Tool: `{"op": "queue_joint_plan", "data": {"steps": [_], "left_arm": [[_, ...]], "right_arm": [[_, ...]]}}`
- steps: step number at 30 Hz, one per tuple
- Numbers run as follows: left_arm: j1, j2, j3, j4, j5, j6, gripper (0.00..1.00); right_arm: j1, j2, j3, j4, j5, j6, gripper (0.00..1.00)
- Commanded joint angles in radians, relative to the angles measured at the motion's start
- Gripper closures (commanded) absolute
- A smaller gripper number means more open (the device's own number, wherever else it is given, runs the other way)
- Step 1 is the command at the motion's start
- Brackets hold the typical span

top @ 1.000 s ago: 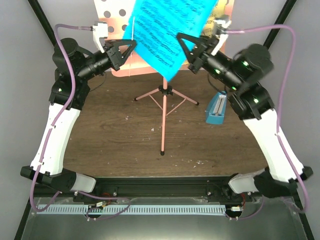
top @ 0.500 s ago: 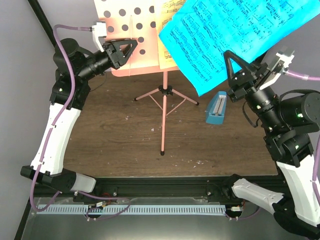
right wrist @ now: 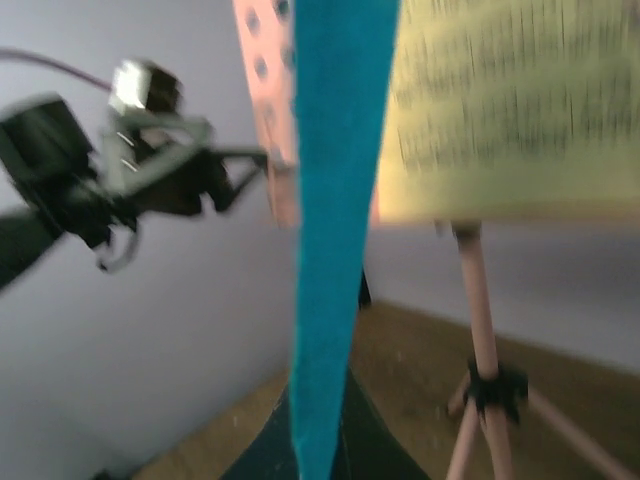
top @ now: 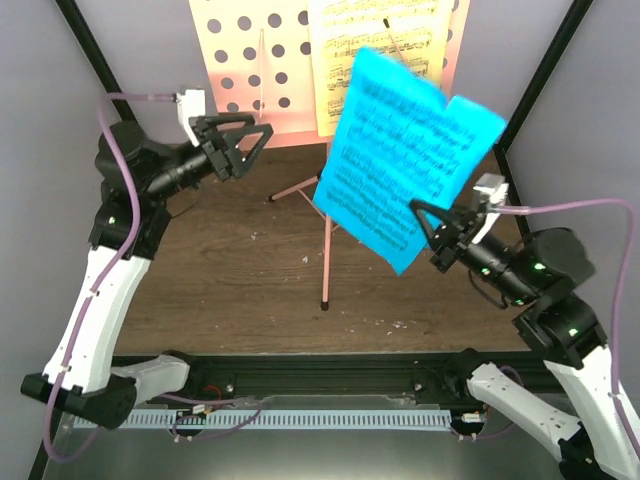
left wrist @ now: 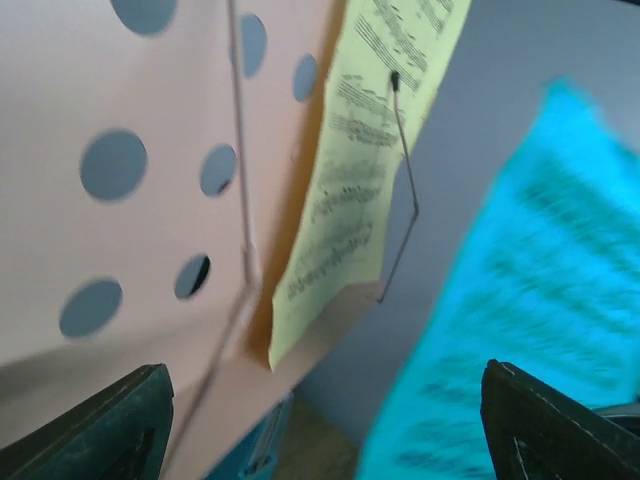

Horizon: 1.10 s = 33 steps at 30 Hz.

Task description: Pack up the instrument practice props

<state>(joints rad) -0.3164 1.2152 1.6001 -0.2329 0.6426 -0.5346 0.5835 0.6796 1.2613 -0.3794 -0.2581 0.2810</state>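
Observation:
The salmon-pink music stand (top: pixel 326 232) stands at the back of the table, its hole-punched desk (top: pixel 232 62) facing me. A yellow music sheet (top: pixel 385 40) rests on the desk under a thin wire arm. My right gripper (top: pixel 426 236) is shut on the right edge of the blue music sheet (top: pixel 405 150), which it holds up in the air, clear of the stand; the wrist view shows that sheet (right wrist: pixel 335 200) edge-on between the jaws (right wrist: pixel 322 445). My left gripper (top: pixel 257 146) stands open beside the desk (left wrist: pixel 130 200), nothing between its fingers (left wrist: pixel 325 420).
The stand's tripod legs spread over the brown table (top: pixel 220 270). Grey walls and black frame posts (top: pixel 85 45) close in the back corners. A small blurred blue shape (left wrist: pixel 262 445) shows under the desk's lip. The blue sheet hides the table's right part from above.
The right arm has carried the blue sheet off the stand, right and then down toward the front. The left gripper has opened and lowered slightly. The yellow sheet is now uncovered.

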Motion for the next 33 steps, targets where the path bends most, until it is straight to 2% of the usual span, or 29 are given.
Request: {"op": "queue_joint_plan", "data": {"steps": [1,7,17,21,27,30,33], "left_arm": [[0.000,-0.109,-0.101,0.042,0.065,0.077,0.14],[0.000,-0.276,-0.288,0.022,0.092,0.148,0.14],[0.001,-0.464,-0.645,-0.123,-0.056,0.148,0.14],[0.001,-0.467,-0.671,-0.224,-0.146,0.212,0.14],[0.002,-0.418,-0.649,-0.321,-0.287,0.325,0.13],[0.003,-0.399,-0.622,-0.355,-0.361,0.386,0.13],[0.004,-0.390,-0.616,-0.360,-0.415,0.433,0.13]], "right_arm": [[-0.007,-0.036,-0.145,-0.131,0.010,0.061,0.99],[-0.007,-0.021,-0.310,-0.206,0.060,0.140,0.99],[-0.008,0.118,-0.567,-0.238,0.148,0.320,0.99],[-0.035,0.177,-0.622,-0.229,0.157,0.366,0.99],[-0.242,0.205,-0.726,-0.225,0.036,0.446,0.99],[-0.325,0.160,-0.748,-0.266,0.053,0.511,0.99],[-0.363,0.114,-0.735,-0.382,0.160,0.649,0.99]]}}
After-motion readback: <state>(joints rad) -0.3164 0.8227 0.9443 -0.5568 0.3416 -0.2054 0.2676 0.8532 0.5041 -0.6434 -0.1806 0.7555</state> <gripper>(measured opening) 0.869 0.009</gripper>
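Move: The right hand already holds the blue sheet by its edge, high in the air. The bare table spot it is taken to lies about 8 cm ahead, 3 cm right and 46 cm below. From this hand the metronome stands some 24 cm ahead, 11 cm right and 41 cm down; the music stand's front foot is about 2 cm ahead and 14 cm left, at table height. From the left hand that spot is roughly 5 cm back, 31 cm right and 49 cm down. Right hand lowers the pinched blue sheet some 43 cm onto the table, fingers tipping down, while left sinks. ##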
